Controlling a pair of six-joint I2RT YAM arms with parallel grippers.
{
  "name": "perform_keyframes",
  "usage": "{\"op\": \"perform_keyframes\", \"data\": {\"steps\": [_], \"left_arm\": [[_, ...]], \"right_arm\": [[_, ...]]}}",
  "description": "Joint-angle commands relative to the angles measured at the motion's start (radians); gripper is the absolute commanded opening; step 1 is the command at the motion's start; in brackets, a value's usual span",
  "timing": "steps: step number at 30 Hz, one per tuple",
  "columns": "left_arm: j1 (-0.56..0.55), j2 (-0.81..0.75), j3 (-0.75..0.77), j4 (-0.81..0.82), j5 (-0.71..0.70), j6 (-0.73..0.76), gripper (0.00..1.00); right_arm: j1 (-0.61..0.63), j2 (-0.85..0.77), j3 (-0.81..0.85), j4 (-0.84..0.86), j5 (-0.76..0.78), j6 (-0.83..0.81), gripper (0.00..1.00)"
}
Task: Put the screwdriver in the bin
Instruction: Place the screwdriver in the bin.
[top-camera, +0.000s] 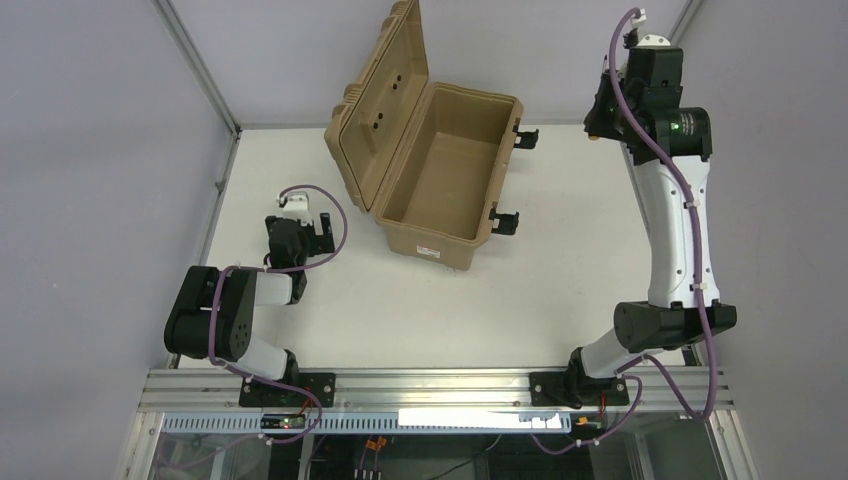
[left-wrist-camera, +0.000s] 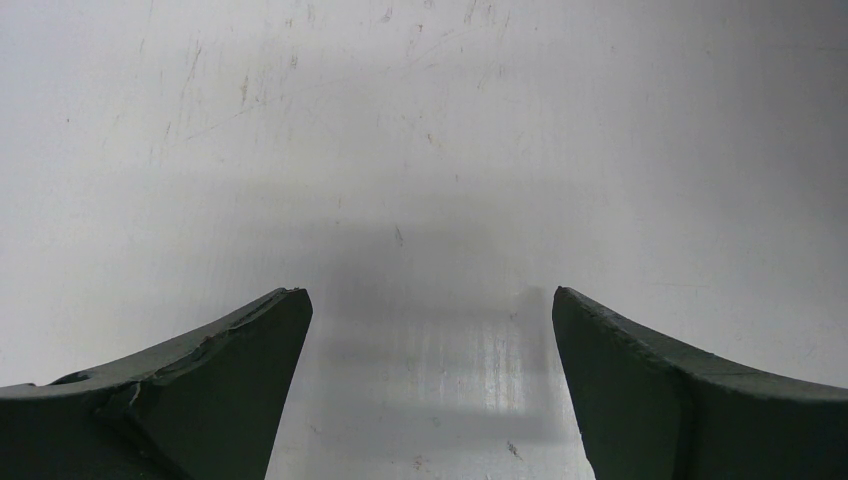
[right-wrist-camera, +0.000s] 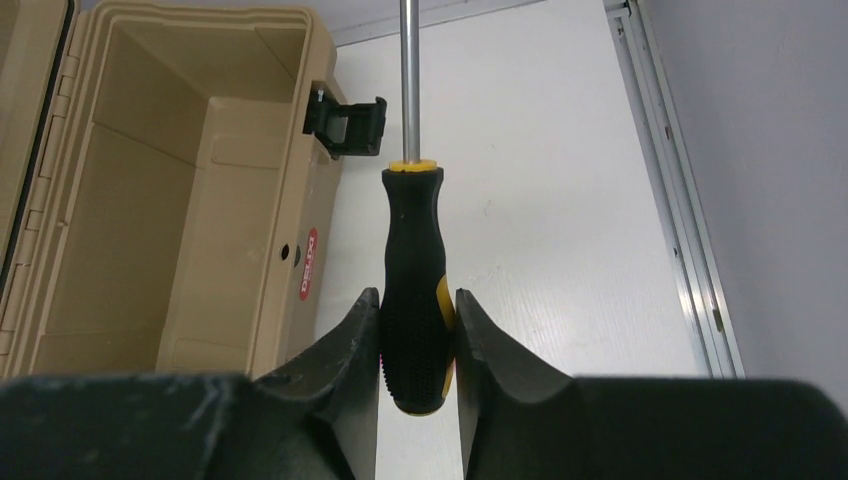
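Observation:
In the right wrist view my right gripper (right-wrist-camera: 418, 300) is shut on the screwdriver (right-wrist-camera: 411, 240). Its fingers clamp the lower part of the black and yellow handle. The thin metal shaft points away from the camera, over the white table. The bin (right-wrist-camera: 240, 230) stands open to the left of the screwdriver, tan, with a red label on its front wall. From above, the bin (top-camera: 430, 243) sits at the table's middle back with its lid raised, and the right arm (top-camera: 655, 90) is held high to its right. My left gripper (top-camera: 322, 235) rests open at the left, with nothing between its fingers (left-wrist-camera: 250, 350).
Black latches (top-camera: 505, 222) hang from the bin's right side. A metal frame rail (right-wrist-camera: 675, 200) runs along the table's right edge, close to the grey wall. White table surface (top-camera: 560, 260) lies between the bin and the right arm.

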Motion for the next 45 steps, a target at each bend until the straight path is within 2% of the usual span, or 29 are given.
{"op": "perform_keyframes", "data": {"steps": [1,7,22,35,39,45], "left_arm": [[0.012,0.001,0.012,0.027,-0.005,-0.009,0.99],[0.012,0.001,0.012,0.027,-0.004,-0.009,0.99],[0.012,0.001,0.013,0.027,-0.005,-0.008,0.99],[0.012,0.001,0.013,0.027,-0.004,-0.008,0.99],[0.012,0.001,0.012,0.027,-0.004,-0.008,0.99],[0.012,0.001,0.012,0.027,-0.004,-0.008,0.99]], "right_arm": [[0.051,-0.010,0.080,-0.076,0.044,0.052,0.10],[0.183,0.025,0.120,-0.082,0.129,0.100,0.09],[0.521,0.272,0.337,-0.038,0.327,0.214,0.08],[0.615,0.424,0.386,0.094,0.334,0.276,0.07],[0.616,0.447,0.337,0.141,0.347,0.290,0.07],[0.615,0.452,0.165,0.254,0.382,0.310,0.08]]}}
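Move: The screwdriver is already in the right hand's closed fingers. The bin's middle lies about 25 cm to the left, 10 cm farther out and some 28 cm lower. On its near side wall, the far latch is about 16 cm ahead and 7 cm left, and the near latch 5 cm back and 15 cm left, both roughly 25 cm down; the open lid stands some 41 cm left, 12 ahead and 12 below. From the idle left hand the bin is about 37 cm right, 11 ahead and 4 up. The screwdriver, still pinched by its handle with the shank pointing outward, is carried by the right arm some 27 cm to the left, over the bin's latch-side wall towards the bin's middle. Nearly level at first, the hand then sinks about 7 cm and eases forward around 5 cm, its wrist swinging a little counter-clockwise; the fingers stay shut. ##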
